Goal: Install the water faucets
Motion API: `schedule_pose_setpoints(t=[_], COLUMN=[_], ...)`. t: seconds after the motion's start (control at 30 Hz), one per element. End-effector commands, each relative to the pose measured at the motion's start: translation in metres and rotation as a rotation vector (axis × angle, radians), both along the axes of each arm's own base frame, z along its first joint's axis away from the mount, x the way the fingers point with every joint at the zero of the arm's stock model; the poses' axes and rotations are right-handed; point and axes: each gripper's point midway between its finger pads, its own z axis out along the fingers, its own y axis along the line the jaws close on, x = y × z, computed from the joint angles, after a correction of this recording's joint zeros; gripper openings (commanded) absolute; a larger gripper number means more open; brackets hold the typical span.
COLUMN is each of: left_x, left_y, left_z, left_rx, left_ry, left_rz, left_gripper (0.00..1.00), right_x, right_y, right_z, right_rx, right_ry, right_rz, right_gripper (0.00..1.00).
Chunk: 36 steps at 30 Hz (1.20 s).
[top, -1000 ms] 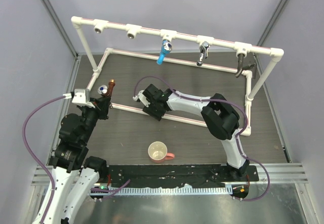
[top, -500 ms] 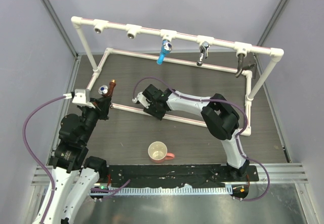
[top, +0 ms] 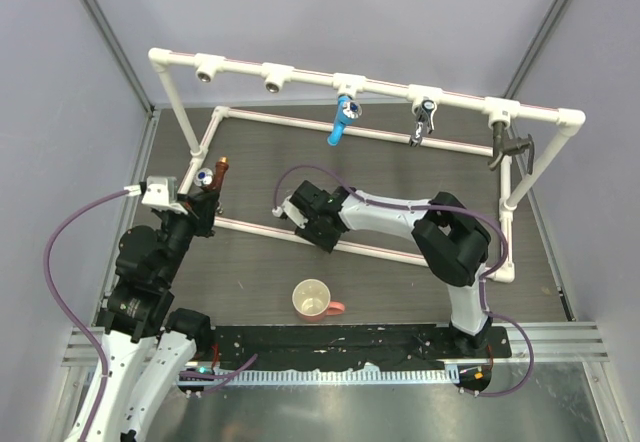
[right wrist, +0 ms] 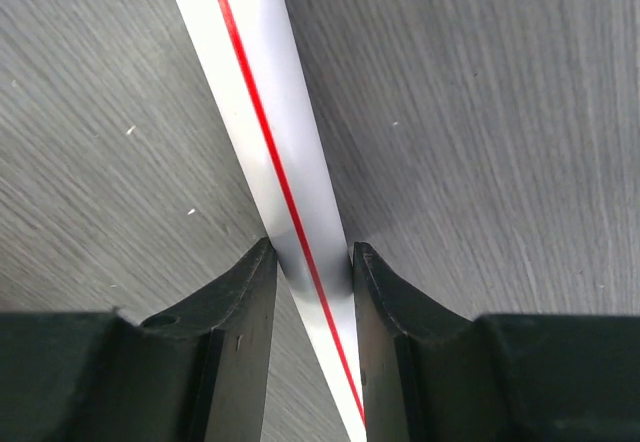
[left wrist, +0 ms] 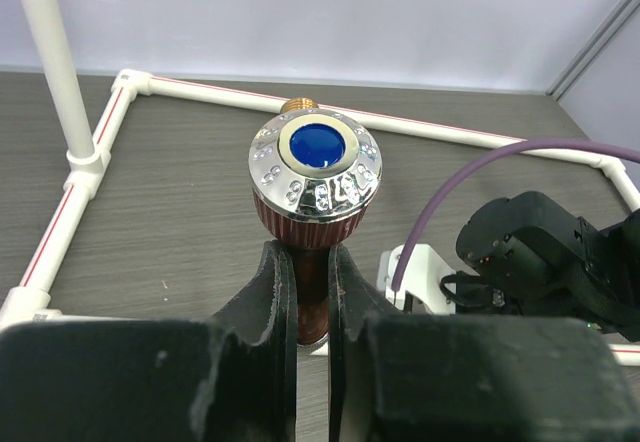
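A reddish-brown copper faucet (left wrist: 315, 167) with a chrome, blue-centred handle stands upright in my left gripper (left wrist: 312, 262), which is shut on its body. From above, this faucet (top: 212, 175) is at the left side of the white pipe frame (top: 380, 250). The frame's top bar carries a blue faucet (top: 341, 122), a chrome faucet (top: 424, 120) and a dark faucet (top: 507, 148). Two tee sockets (top: 209, 66) (top: 276, 79) on its left part are bare. My right gripper (right wrist: 312, 257) is shut on the frame's near base pipe (right wrist: 270, 132), a white tube with a red stripe.
A cream cup (top: 313, 300) with a pink handle stands on the dark table between the two arm bases. Grey walls close in the left and right sides. A purple cable (left wrist: 470, 177) arcs over the right arm's wrist.
The right gripper closed on the base pipe. The whole frame, with its hanging faucets, shifted to the right along with it. The left gripper and copper faucet stayed put.
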Motion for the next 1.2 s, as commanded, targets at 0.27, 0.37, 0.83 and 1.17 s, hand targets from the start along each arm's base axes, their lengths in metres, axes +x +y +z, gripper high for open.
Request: schedule_pose_setpoints(t=[0.27, 0.37, 0.83, 1.17], left_x=[-0.007, -0.013, -0.032, -0.03], left_y=[0.016, 0.03, 0.068, 0.066], left_z=[0.032, 0.039, 0.051, 0.049], left_rx=[-0.028, -0.046, -0.113, -0.106], left_ry=[-0.144, -0.196, -0.305, -0.295], left_rz=[0.073, 0.138, 0.323, 0.313], left_gripper=[0.0, 0.0, 0.0, 0.0], right_x=[-0.006, -0.002, 0.004, 0.033], right_y=[0.025, 0.044, 0.094, 0.118], right_z=[0.066, 0.102, 0.256, 0.347], right_rx=[0.079, 0.162, 0.378, 0.476], right_ry=[-0.084, -0.13, -0.317, -0.54], right_rz=[-0.098, -0.065, 0.112, 0.205], right_gripper=[0.51, 0.62, 0.75, 0.85])
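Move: The left hand holds the brown faucet; the second socket from the left lies some 25 cm ahead of it, 10 cm right and about level, the leftmost socket about 27 cm straight ahead. The right hand has the frame's front pipe between its fingers; from it the second socket is about 24 cm ahead, 10 cm left and 30 cm up, the blue faucet 23 cm ahead, 3 cm right and 26 cm up. Right hand releases the front pipe, rising about 30 cm and leftward; left carries the faucet 6 cm left. ##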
